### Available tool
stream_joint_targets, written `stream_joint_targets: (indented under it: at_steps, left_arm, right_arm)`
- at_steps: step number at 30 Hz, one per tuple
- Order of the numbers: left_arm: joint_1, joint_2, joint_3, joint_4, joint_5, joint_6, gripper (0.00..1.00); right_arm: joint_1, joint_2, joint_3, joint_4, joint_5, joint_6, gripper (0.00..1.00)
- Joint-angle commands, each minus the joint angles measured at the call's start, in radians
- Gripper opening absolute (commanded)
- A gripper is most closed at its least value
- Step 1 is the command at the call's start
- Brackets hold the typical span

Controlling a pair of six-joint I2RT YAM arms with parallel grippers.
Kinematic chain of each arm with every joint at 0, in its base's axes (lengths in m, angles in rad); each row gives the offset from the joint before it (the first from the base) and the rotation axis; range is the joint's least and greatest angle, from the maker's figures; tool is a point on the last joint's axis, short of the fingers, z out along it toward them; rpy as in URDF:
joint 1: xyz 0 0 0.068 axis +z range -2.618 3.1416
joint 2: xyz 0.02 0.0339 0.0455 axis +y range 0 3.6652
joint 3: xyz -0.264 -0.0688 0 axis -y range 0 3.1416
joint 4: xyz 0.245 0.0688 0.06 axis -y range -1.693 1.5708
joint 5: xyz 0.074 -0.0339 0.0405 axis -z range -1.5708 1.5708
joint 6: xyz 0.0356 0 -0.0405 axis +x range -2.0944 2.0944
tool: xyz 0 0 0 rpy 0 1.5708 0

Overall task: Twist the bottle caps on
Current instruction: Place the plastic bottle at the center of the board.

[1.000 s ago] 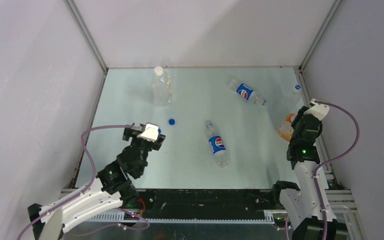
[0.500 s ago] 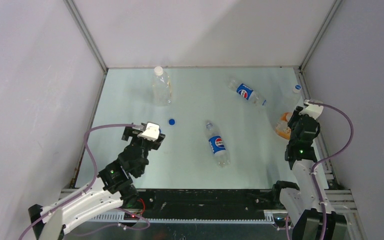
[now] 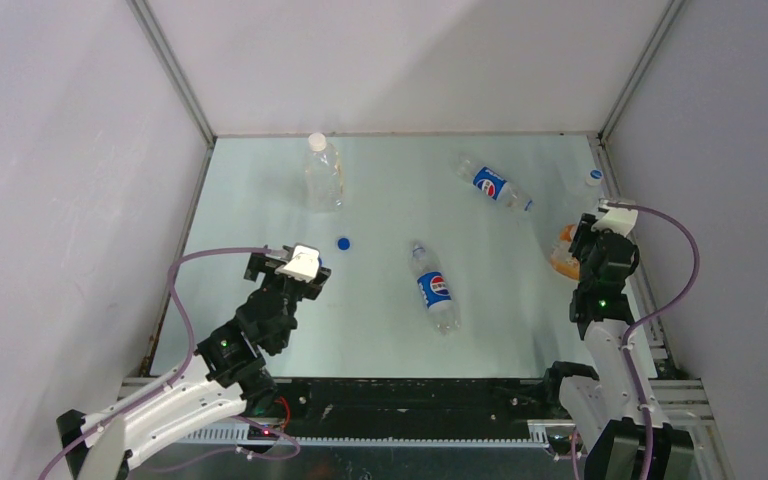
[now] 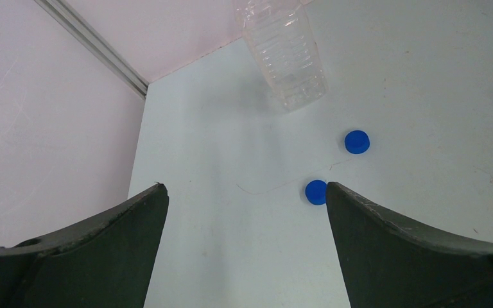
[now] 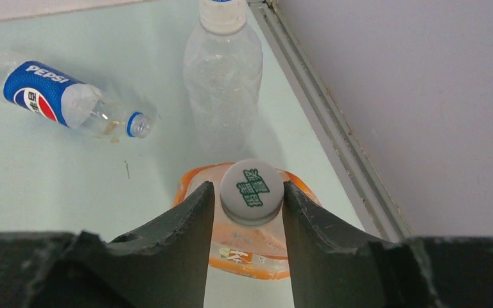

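An orange-labelled bottle point(image 5: 257, 253) stands by the right wall with a white cap point(image 5: 251, 191) printed in green on its neck. My right gripper point(image 5: 249, 186) straddles that cap from above, and a thin gap shows at the left finger point(image 5: 192, 218). In the top view the right gripper point(image 3: 582, 240) hangs over the orange-labelled bottle point(image 3: 563, 255). My left gripper point(image 4: 245, 186) is wide open and holds nothing. One blue cap point(image 4: 316, 192) lies by its right fingertip and a second blue cap point(image 4: 357, 142) lies further ahead. In the top view the left gripper point(image 3: 290, 262) sits near the left side.
A clear bottle point(image 3: 323, 172) with a white cap stands at the back left. Two Pepsi bottles lie on their sides, one mid-table point(image 3: 435, 288) and one at the back right point(image 3: 495, 184). Another capped clear bottle point(image 5: 223, 77) stands just behind the orange one, along the right rail point(image 5: 321, 122).
My right gripper's jaws have eased apart round the white cap, and the arm and orange bottle have shifted slightly left. The left arm has barely moved.
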Motion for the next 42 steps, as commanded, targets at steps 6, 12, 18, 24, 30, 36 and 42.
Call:
stream_joint_targets:
  at_steps: [6, 12, 18, 24, 30, 36, 42]
  left_arm:
    - [0.007, -0.014, -0.002, 0.045, 0.027, -0.006, 1.00]
    - [0.007, -0.016, 0.000, 0.042, 0.033, -0.009, 1.00]
    - [0.008, -0.022, 0.000, 0.038, 0.032, -0.010, 1.00]
    - [0.009, -0.025, 0.009, 0.012, 0.056, -0.044, 1.00]
    - [0.010, 0.032, 0.073, -0.062, 0.159, -0.182, 0.99]
    - [0.010, 0.135, 0.200, -0.230, 0.337, -0.416, 1.00]
    - [0.010, 0.283, 0.340, -0.463, 0.548, -0.742, 1.00]
  right_arm:
    - [0.001, -0.034, -0.003, -0.014, -0.005, -0.026, 0.50]
    - [0.001, -0.055, -0.002, -0.026, 0.004, -0.031, 0.55]
    - [0.002, -0.088, -0.001, -0.054, 0.015, -0.034, 0.65]
    - [0.027, -0.178, 0.115, -0.245, 0.030, -0.027, 0.98]
    - [0.135, -0.212, 0.331, -0.550, -0.039, 0.053, 0.99]
    - [0.433, -0.126, 0.570, -0.934, 0.019, 0.213, 0.99]
    - [0.613, -0.056, 0.686, -1.230, -0.023, 0.334, 0.99]
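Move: Around the neck of the just-placed orange bottle, the right hand has its fingers part open; that bottle's middle is about 9 cm below. The near Pepsi bottle lies some 34 cm to this hand's left, 10 cm back and 17 cm lower. The far Pepsi is about 20 cm ahead and 14 cm left; the blue-capped bottle stands 13 cm ahead, 5 cm right. From the left hand the near Pepsi is roughly 35 cm right, level ahead, 17 cm below. Opening wide around the white cap, the right hand eases back, then climbs and sweeps left about 15 cm towards the near Pepsi bottle, ending some 12 cm higher and 7 cm farther back, turned about 25 degrees counter-clockwise. Late on, the open left hand swings about 7 cm right towards the same bottle, tipping down, rolling left side low and turning clockwise. ##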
